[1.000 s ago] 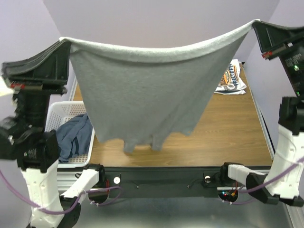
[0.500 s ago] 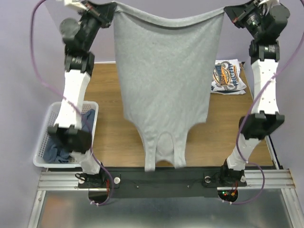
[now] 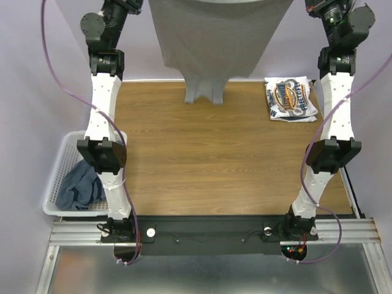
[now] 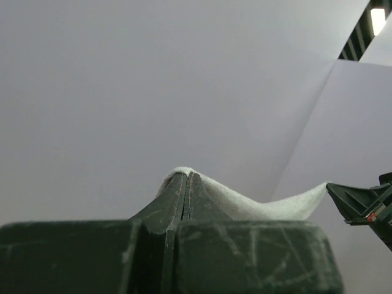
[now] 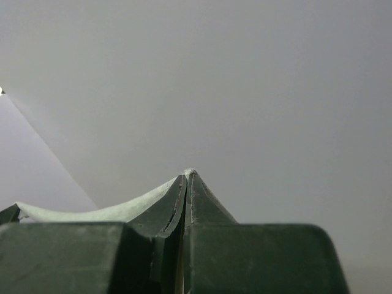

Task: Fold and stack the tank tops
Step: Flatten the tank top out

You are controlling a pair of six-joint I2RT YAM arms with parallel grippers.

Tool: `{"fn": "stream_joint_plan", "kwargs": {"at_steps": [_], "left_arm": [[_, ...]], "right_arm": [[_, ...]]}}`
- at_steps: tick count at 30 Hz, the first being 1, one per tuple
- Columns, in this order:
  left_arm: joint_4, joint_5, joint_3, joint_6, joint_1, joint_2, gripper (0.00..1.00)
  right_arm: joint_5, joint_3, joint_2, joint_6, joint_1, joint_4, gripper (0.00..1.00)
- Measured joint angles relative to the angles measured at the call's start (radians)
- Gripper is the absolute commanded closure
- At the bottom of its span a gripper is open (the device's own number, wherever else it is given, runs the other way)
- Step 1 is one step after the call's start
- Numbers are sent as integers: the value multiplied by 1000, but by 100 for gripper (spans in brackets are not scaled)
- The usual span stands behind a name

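The light grey tank top [image 3: 214,43] hangs stretched between both raised arms over the far edge of the table, its straps [image 3: 205,93] dangling lowest. My left gripper [image 4: 185,175] is shut on one corner of its hem [image 4: 263,207]. My right gripper [image 5: 188,174] is shut on the other corner [image 5: 92,212]. In the top view both sets of fingertips are cut off by the upper edge. The white tank top with the blue-and-orange logo [image 3: 293,98] lies folded at the far right of the table. The dark slate blue tank top [image 3: 76,187] lies crumpled in the basket.
A white lattice basket [image 3: 61,153] stands on the table's near left corner. The wooden table [image 3: 208,159] spreads between the two extended arms. The right gripper's dark body [image 4: 362,205] shows at the right of the left wrist view.
Both arms have swung the grey tank top away from the camera and stretched out toward the far edge. The top now hangs farther back, with its straps near the table's far edge.
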Motion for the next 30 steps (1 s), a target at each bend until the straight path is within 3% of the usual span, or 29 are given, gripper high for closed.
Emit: {"fn": "stream_joint_plan", "kwargs": {"at_steps": [6, 13, 18, 21, 25, 30], "left_arm": [[102, 29, -204, -4, 26, -196, 100], [287, 31, -991, -70, 25, -560, 100], [290, -7, -1548, -150, 13, -712, 100], [221, -45, -1814, -182, -7, -816, 100], [100, -82, -1987, -200, -58, -1004, 100], [-58, -130, -2029, -212, -127, -1118, 100]], "right_arm": [[-1, -277, -225, -2, 0, 114, 100], [-29, -876, -504, -1, 0, 171, 100], [-84, -1361, -617, 10, 1, 122, 99], [-103, -1517, -687, 11, 3, 82, 100], [-118, -1707, -811, 5, 13, -29, 100], [-90, -1859, -976, -51, 27, -172, 100]]}}
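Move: Both hands already pinch the tank top by its hem corners, raised high with the cloth hanging below. The bare middle of the table, where it is to be laid, lies about 16 cm back, 17 cm to the right and 60 cm below the left hand; from the right hand it is about 20 cm back, 20 cm left and as far down. The folded white stack is some 3 cm back and 8 cm right of the right hand, far below; the basket is roughly 25 cm back and 25 cm left of the left hand. Keeping the hem corners pinched and the hem stretched between them, both hands first draw back while still rising a few centimetres, then sweep steeply down towards the table, ending about 44 cm below where they began. The wrists tip down by some 60 degrees on the way, and as the drop slows the hands keep drawing towards the bases, about 20 cm back in all, pulling the hem after them while its corners stay clear of the table. ##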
